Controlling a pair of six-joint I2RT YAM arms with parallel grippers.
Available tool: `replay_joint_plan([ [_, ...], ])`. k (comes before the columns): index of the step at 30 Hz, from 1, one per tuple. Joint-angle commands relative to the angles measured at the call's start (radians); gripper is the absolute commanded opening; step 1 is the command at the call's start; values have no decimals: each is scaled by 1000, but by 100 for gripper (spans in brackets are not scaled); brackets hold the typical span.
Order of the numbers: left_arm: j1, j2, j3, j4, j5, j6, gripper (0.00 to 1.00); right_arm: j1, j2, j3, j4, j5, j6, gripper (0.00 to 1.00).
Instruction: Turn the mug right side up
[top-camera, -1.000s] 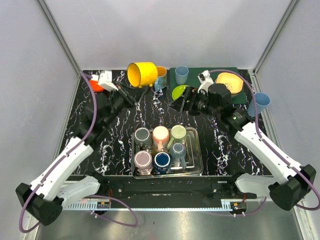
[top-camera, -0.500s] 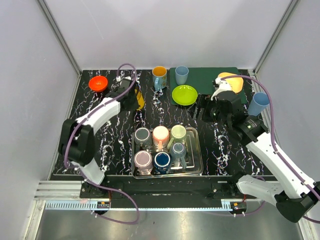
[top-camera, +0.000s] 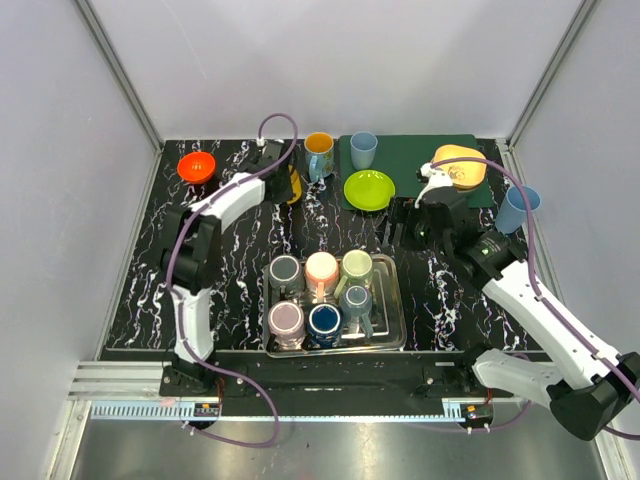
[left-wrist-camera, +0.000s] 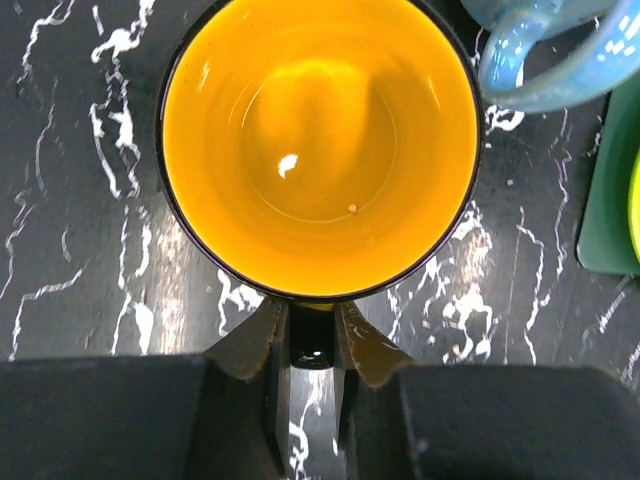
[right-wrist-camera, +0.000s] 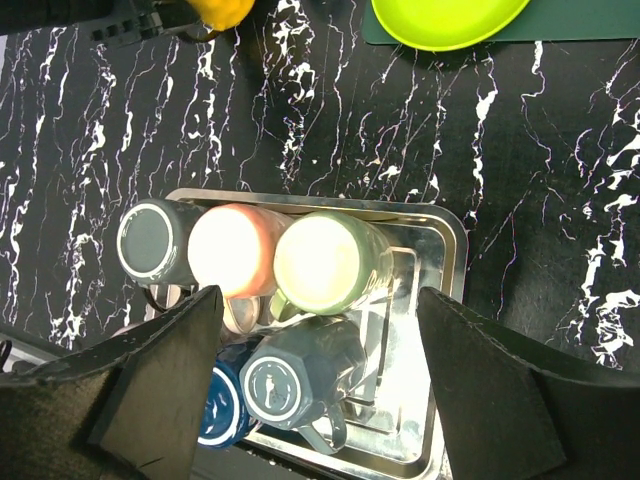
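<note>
The mug (left-wrist-camera: 320, 150), yellow inside with a black handle, stands mouth up in the left wrist view. My left gripper (left-wrist-camera: 312, 340) is shut on its handle from the near side. In the top view only a yellow sliver of the mug (top-camera: 292, 186) shows under my left gripper (top-camera: 280, 182) at the back of the table. I cannot tell whether its base touches the table. My right gripper (top-camera: 398, 226) hangs open and holds nothing, between the green plate and the tray. In its own wrist view the right gripper (right-wrist-camera: 320, 375) is above the tray.
A metal tray (top-camera: 395, 300) at centre front holds several upside-down mugs. A blue mug with an orange inside (top-camera: 319, 150) stands just right of the yellow mug. A green plate (top-camera: 369, 189), blue cup (top-camera: 363, 148) and yellow bowl (top-camera: 460, 163) sit on a green mat (top-camera: 410, 155). Red bowl (top-camera: 197, 166) back left.
The left arm has stretched to the back of the table, and the yellow mug, held high on its side a second ago, is now low with its mouth up. The right gripper shifted slightly.
</note>
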Motion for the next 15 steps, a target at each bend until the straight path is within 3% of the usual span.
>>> replay_joint_plan([
  [1, 0, 72, 133, 51, -61, 56, 0, 1, 3, -4, 33, 23, -10, 84],
  [6, 2, 105, 156, 51, -101, 82, 0, 1, 15, -4, 30, 26, -11, 84],
  [8, 2, 103, 156, 51, -110, 88, 8, 1, 18, -7, 29, 27, -10, 84],
  [9, 3, 91, 153, 48, -110, 88, 15, 1, 20, -7, 29, 26, -8, 84],
  [10, 5, 82, 147, 42, -112, 86, 32, 0, 22, -9, 26, 24, -8, 84],
  [11, 5, 68, 141, 36, -116, 85, 39, 1, 28, -12, 26, 23, -8, 85],
  [13, 5, 5, 95, 39, -139, 83, 54, 1, 37, -15, 24, 20, -10, 85],
  [15, 9, -78, 32, 53, -161, 83, 60, 1, 44, -26, 23, 6, -13, 85],
])
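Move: The left hand holds the yellow mug upright by its handle, the mug's middle about 6 cm ahead of the fingers and some 1 cm lower, just above bare table. The blue mug stands about 12 cm ahead and 9 cm to the right of this hand, the red bowl about 10 ahead and 23 left, the green plate 4 ahead and 22 right. From the right hand the yellow mug lies roughly 25 cm ahead, 26 left and 17 below. Forward and down together, by some 2 cm each way, the left hand sets the yellow mug towards the table beside the blue mug, already slowing. It then all but stays in place, rolling about 5 degrees, while the fingers open to roughly half and let go of the handle; at the last it begins to ease upward by under a centimetre. ##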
